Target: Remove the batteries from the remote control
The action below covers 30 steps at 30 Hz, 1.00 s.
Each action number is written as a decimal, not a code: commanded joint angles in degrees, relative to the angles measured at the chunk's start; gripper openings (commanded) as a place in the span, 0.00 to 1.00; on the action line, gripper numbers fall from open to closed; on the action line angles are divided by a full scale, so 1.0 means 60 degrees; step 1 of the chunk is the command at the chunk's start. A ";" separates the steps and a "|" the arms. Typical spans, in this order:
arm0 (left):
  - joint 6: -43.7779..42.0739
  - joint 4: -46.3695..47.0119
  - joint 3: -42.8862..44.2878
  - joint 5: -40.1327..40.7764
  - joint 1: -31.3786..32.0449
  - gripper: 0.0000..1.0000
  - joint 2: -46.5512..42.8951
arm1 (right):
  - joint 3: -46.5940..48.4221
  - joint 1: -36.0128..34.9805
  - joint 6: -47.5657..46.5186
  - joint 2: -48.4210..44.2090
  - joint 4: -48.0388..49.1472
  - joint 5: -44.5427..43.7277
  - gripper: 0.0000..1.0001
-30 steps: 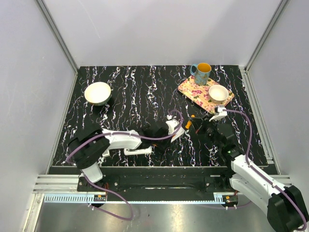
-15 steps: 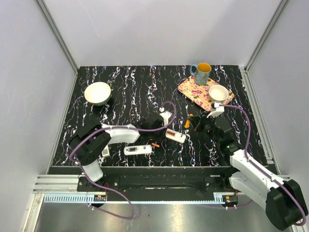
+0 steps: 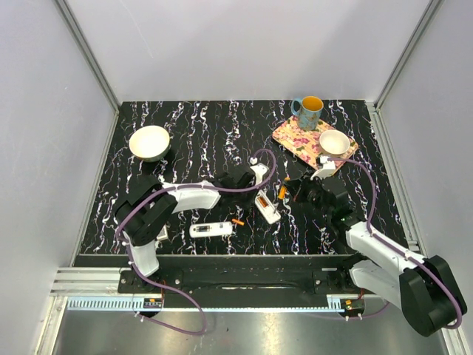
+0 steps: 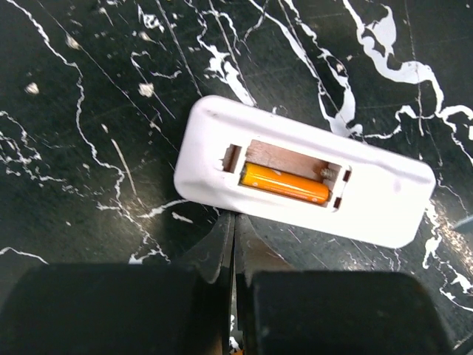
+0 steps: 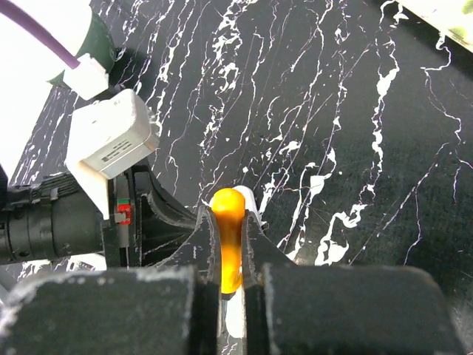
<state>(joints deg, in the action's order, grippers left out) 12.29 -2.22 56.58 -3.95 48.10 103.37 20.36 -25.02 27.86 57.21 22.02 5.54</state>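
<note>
A white remote control [image 4: 303, 181] lies back side up with its compartment uncovered, and one orange battery [image 4: 287, 183] sits in it. My left gripper [image 4: 233, 222] is shut and empty, its tips at the remote's near long edge. In the top view this remote [image 3: 267, 206] lies mid-table with the left gripper [image 3: 255, 194] just left of it. My right gripper [image 5: 228, 222] is shut on an orange-handled screwdriver [image 5: 228, 237] that stands up between the fingers. It hovers right of the remote, seen from above as the right gripper [image 3: 294, 191].
A second white remote [image 3: 210, 230] and a loose orange battery [image 3: 237, 221] lie near the front. A white bowl [image 3: 149, 142] sits far left. At the back right are a floral tray [image 3: 299, 140], a small bowl [image 3: 334, 141] on it and a mug [image 3: 309, 112].
My left gripper drew back left off the remote, which has turned more upright in the top view. The right gripper shifted slightly left, still holding its screwdriver.
</note>
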 commanded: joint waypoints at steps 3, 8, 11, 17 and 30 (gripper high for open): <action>-0.0657 -0.0641 0.0561 -0.0061 -0.0150 0.00 0.0379 | 0.0328 0.0068 -0.0190 0.0162 0.1367 -0.0088 0.00; -0.0863 -0.0875 0.0473 -0.0087 -0.0282 0.00 0.0335 | 0.0166 0.0068 -0.0058 0.0645 0.2216 -0.0381 0.00; -0.0395 -0.0526 -0.0009 -0.0541 -0.0282 0.00 0.0057 | 0.0122 0.0053 0.0132 0.1025 0.2918 -0.0425 0.00; 0.0791 0.0808 -0.1108 -0.1509 -0.0282 0.01 -0.0690 | 0.0166 0.0053 0.0308 0.2182 0.4602 -0.0381 0.00; 0.2301 0.2201 -0.1665 -0.2302 -0.0443 0.00 -0.0559 | 0.0064 0.0053 0.0865 0.4513 0.7214 -0.0513 0.00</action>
<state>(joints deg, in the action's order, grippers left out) 23.00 6.90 47.59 -15.49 46.11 99.92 20.34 -24.99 32.05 83.53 57.71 3.53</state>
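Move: The battery still in the remote's slot lies about 1 cm back and 3 cm right of the shut left fingertips, a touch lower. From the right hand, gripping the orange screwdriver, this battery is some 3 cm back, 9 cm left and 12 cm below. The remote's middle is about 2 cm back of that battery and 1 cm to its right. The loose battery lies about 7 cm back and 5 cm left of the left hand, near table level. The remote's battery slot is cleared on one side and reached from the other: the left fingertips, still shut, edge forward under 1 cm, then draw back roughly 4 cm from beside the remote's left edge, staying low and tilting about 15 degrees. The right hand keeps its grip on the screwdriver and swings forward some 5 cm and left 2 cm, rising slightly before sinking, to bring the tip from the remote's back end over the open slot. ##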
